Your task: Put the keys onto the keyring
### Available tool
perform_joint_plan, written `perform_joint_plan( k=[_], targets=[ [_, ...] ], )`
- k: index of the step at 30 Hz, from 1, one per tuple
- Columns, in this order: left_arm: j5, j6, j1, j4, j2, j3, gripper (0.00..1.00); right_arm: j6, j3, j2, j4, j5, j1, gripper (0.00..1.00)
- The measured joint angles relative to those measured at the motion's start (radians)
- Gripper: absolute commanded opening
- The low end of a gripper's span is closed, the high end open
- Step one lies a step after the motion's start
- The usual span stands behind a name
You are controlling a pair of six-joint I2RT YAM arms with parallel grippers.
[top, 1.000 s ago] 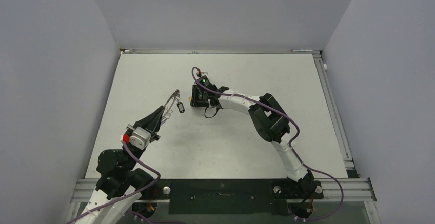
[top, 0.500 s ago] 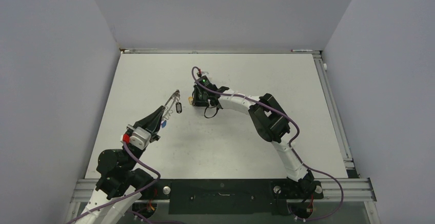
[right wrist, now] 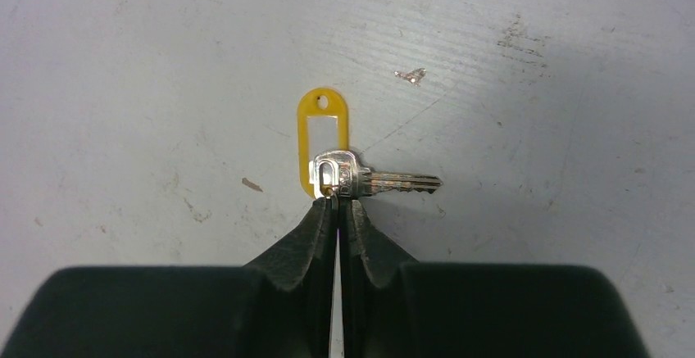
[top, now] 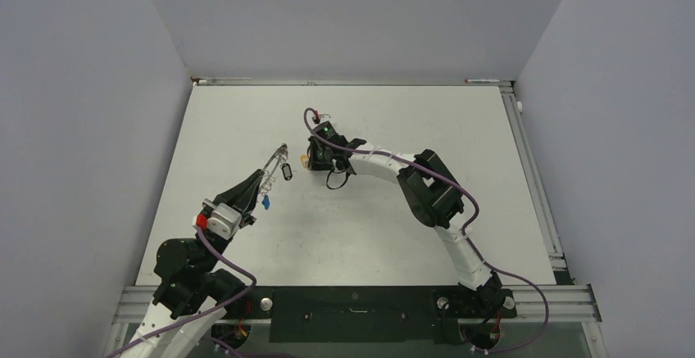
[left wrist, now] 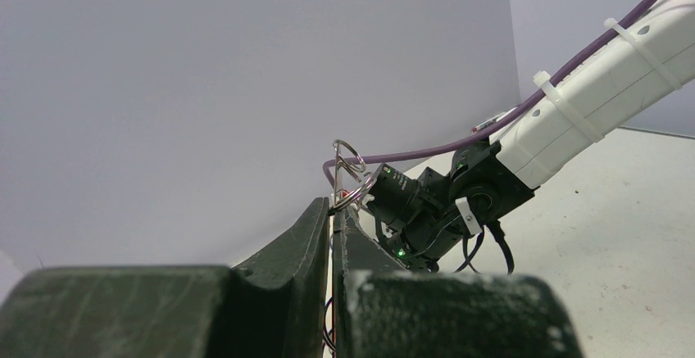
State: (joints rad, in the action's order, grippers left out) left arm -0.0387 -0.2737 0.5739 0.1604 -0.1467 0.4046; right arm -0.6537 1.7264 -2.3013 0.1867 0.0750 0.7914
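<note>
My left gripper point(top: 264, 176) is shut on the keyring point(top: 277, 158), a thin silvery wire loop that sticks out past the fingertips toward the far right. In the left wrist view point(left wrist: 333, 207) the keyring point(left wrist: 349, 165) stands up from the pinched fingers. A dark-rimmed key point(top: 287, 170) tag hangs from the ring. A blue-headed key point(top: 266, 203) shows just beside the left fingers. My right gripper point(top: 314, 160) is low over the table, its fingertips point(right wrist: 337, 200) shut on the head of the silver key point(right wrist: 377, 183) with the yellow head tag point(right wrist: 322, 129), which also shows in the top view point(top: 305, 160).
The white table point(top: 393, 235) has scuffs and small flecks point(right wrist: 410, 74). Grey walls enclose it on three sides. The right arm's forearm and purple cable point(top: 393, 163) stretch across the middle. A metal rail point(top: 533, 178) runs along the right edge.
The blue-headed key has come into view beside the left fingers. The right gripper has edged slightly, so the yellow tag now shows at its left. The dark-rimmed key tag swung slightly.
</note>
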Motion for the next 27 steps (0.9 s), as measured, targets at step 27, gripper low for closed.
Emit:
perform_joint_plan(
  k=[27],
  targets=[
    [-0.02, 0.0, 0.0, 0.0, -0.014, 0.0, 0.0, 0.22, -0.203, 0.41, 0.132, -0.037, -0.004, 0.05]
  ],
)
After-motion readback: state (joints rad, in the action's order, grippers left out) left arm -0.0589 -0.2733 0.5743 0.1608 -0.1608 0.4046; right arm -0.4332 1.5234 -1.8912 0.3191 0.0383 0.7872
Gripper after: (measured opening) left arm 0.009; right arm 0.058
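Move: The right fingers are already shut on the key, which lies on the table with its middle about 2 cm ahead and 1 cm right of them; its yellow tag lies 2 cm ahead and 2 cm left. The keyring is roughly 15 cm back, 3 cm left and 32 cm up, with a black tag hanging about 11 cm back, level sideways and 28 cm up. From the left hand holding it, the keyring's middle lies 5 cm ahead, 3 cm right and 2 cm up. Keeping its pinch on the key, the right hand first draws back and to the right, low over the table and away from the spot where the key lay, then climbs ever faster to about 11 cm up, towards the keyring's height, ending some 6 cm right and 4 cm back of its start. On the way the wrist tips the fingers up about 10 degrees and turns slightly counter-clockwise, while the left hand stays nearly in place, shut on the keyring. ##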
